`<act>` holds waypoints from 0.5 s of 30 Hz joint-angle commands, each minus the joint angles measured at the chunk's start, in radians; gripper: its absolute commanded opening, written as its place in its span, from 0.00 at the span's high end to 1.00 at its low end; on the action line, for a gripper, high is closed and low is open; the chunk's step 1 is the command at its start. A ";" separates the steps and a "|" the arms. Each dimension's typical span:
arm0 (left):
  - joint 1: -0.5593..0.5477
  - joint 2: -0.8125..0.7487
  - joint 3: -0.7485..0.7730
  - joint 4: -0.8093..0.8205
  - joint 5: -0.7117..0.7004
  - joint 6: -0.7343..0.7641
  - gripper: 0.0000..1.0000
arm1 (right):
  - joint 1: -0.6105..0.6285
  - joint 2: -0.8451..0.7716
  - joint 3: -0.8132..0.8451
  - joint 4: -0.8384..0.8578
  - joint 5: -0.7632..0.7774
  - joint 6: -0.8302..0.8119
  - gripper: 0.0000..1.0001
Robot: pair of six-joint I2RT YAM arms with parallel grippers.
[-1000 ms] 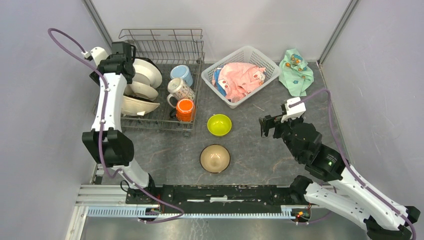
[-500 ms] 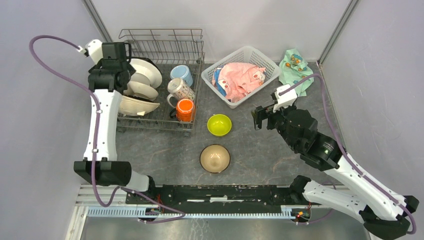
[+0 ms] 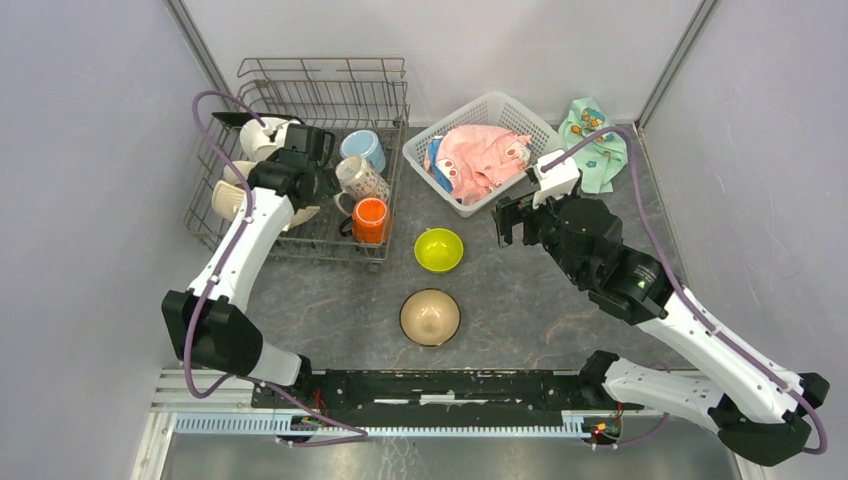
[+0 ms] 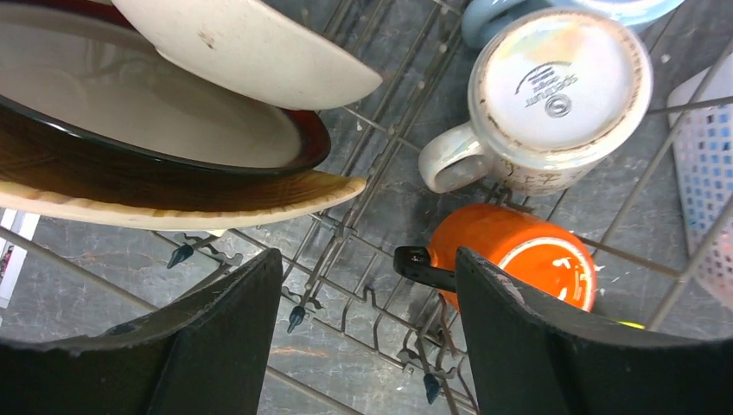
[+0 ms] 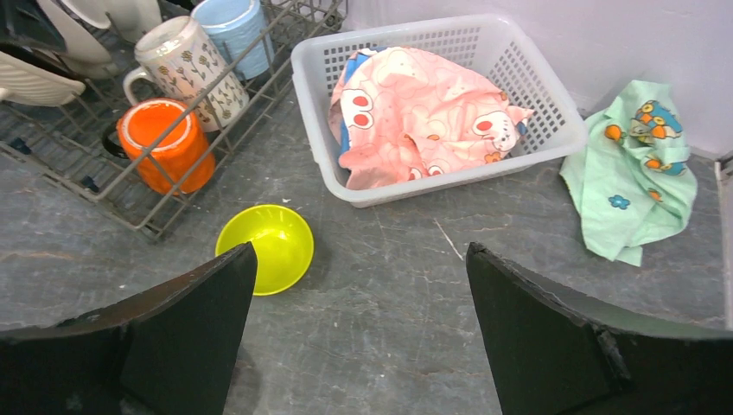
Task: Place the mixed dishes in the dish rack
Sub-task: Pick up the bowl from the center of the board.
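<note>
The grey wire dish rack (image 3: 325, 85) stands at the back left and holds leaning plates (image 3: 228, 196), a light-blue mug (image 3: 365, 148), a patterned mug (image 3: 362, 180) and an orange mug (image 3: 370, 218). On the table in front lie a lime-green bowl (image 3: 439, 249) and a tan bowl (image 3: 430, 316). My left gripper (image 3: 316, 186) hovers open over the rack floor (image 4: 363, 199), between the red-rimmed plate (image 4: 173, 147) and the orange mug (image 4: 519, 259), with nothing between its fingers (image 4: 367, 259). To the right of the lime-green bowl (image 5: 268, 246), my right gripper (image 3: 508, 222) hangs wide open and empty (image 5: 360, 251).
A white plastic lattice basket (image 3: 520, 112) with a pink cloth (image 3: 475, 160) sits behind my right gripper. A mint-green patterned cloth (image 3: 592, 140) lies at the back right corner. Grey walls close in the table on three sides.
My left arm has swung right from the rack's left side to above its middle, uncovering the plates, and its jaws have spread. My right gripper has moved back and left toward the lime-green bowl.
</note>
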 commanded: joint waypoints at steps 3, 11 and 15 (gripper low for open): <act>0.005 0.011 -0.091 0.119 0.011 0.057 0.21 | 0.001 -0.033 -0.002 0.018 -0.013 0.112 0.02; 0.033 0.080 -0.153 0.212 -0.042 0.075 0.22 | 0.000 -0.127 -0.055 -0.022 0.036 0.168 0.02; 0.075 0.102 -0.168 0.209 -0.048 0.075 0.23 | 0.001 -0.146 -0.061 -0.040 0.054 0.173 0.02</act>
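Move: The tan plate in the rack, seemingly what the left hand goes for, has its middle about 12 cm left of that hand, 2 cm back and 12 cm down. The orange mug lies some 8 cm right, 5 cm back and 13 cm down; the patterned mug 6 cm right, 3 cm ahead and 11 cm down. From the right hand, the tan plate is about 44 cm left, 4 cm ahead and 24 cm down. The open left hand sinks about 7 cm between plates and mugs while the right drifts 3 cm back and right. ##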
